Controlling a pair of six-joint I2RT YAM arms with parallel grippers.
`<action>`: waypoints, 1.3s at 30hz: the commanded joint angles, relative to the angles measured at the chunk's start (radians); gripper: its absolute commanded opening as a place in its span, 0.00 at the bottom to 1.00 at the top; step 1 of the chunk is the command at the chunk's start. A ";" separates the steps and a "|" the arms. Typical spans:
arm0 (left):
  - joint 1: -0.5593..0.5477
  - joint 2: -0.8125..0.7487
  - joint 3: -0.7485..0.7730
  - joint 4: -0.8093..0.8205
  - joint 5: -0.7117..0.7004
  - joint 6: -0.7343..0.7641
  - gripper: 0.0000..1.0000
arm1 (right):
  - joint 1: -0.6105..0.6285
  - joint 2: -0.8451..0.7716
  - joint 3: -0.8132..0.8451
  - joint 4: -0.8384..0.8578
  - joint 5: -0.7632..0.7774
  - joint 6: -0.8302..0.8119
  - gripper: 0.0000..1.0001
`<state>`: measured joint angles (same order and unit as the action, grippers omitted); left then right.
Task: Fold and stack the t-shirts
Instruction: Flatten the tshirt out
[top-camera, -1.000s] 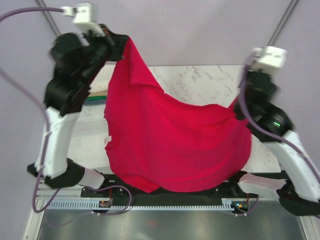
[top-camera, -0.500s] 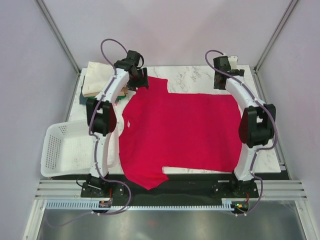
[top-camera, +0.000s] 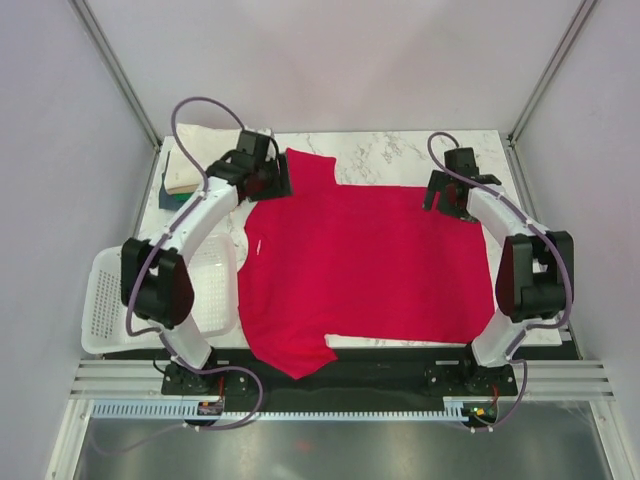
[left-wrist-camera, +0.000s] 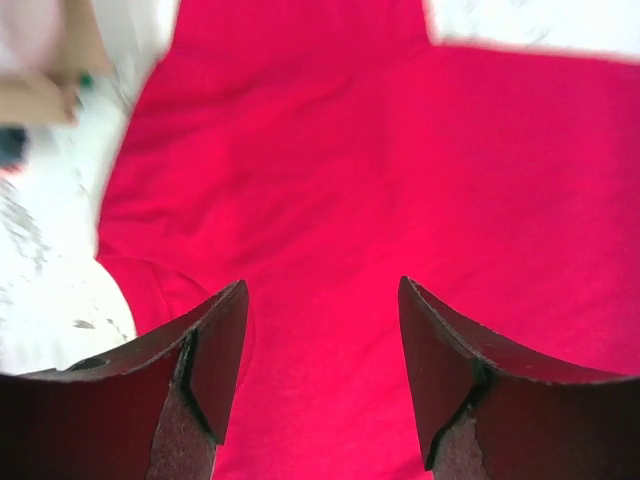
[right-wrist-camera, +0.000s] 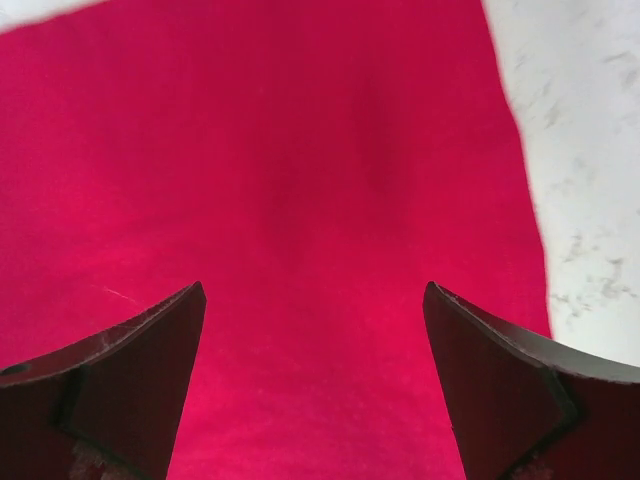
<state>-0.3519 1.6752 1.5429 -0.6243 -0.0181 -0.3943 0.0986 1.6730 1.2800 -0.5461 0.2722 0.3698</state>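
Note:
The crimson-red t-shirt (top-camera: 360, 260) lies spread flat on the marble table, one sleeve toward the back and the other hanging over the near edge. My left gripper (top-camera: 278, 182) hovers over its back left corner beside the sleeve, open with only red cloth (left-wrist-camera: 330, 180) below the gap (left-wrist-camera: 322, 285). My right gripper (top-camera: 437, 197) is over the shirt's back right corner, open wide (right-wrist-camera: 313, 288) above the cloth (right-wrist-camera: 300, 180), holding nothing. A stack of folded t-shirts (top-camera: 186, 168), cream on top, sits at the back left corner.
A white perforated basket (top-camera: 110, 300) stands on the table's front left part beside the left arm. Bare marble (top-camera: 400, 150) shows behind the shirt and along the right edge (right-wrist-camera: 590, 180). Frame posts rise at the back corners.
A second ago both grippers held the red shirt up in the air. It now lies flat, both grippers have let go and opened, and both arms have drawn slightly nearer.

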 joint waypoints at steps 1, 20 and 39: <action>-0.009 0.098 -0.101 0.107 0.000 -0.055 0.68 | -0.033 0.066 -0.002 0.052 -0.128 0.027 0.98; -0.009 0.670 0.397 0.081 0.010 -0.094 0.66 | -0.181 0.635 0.475 -0.005 -0.186 0.070 0.94; -0.185 0.067 0.221 -0.091 -0.097 -0.032 0.70 | -0.188 0.262 0.547 -0.166 -0.246 0.026 0.98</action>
<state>-0.4564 2.0087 1.9602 -0.6949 -0.0498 -0.4297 -0.0891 2.1326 1.8599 -0.6930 0.0231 0.4183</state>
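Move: The red t-shirt lies spread under both open hands. Its middle is about 13 cm back and 20 cm right of the left hand, 18 cm below; its far sleeve is some 17 cm ahead and 7 cm right. The folded stack stands roughly 12 cm ahead and 18 cm left of that hand. From the right hand the t-shirt's middle is about 13 cm back, 20 cm left and 9 cm down, its far right corner 10 cm ahead and 8 cm right. Lower both open grippers to just above table height over the t-shirt, the left about 17 cm while tipping its fingers down, the right less. Staying low, sweep both forward about 16 cm, veering somewhat right, to shove the cloth outward. Then lift off and draw back, the left farther, keeping the fingers open. ##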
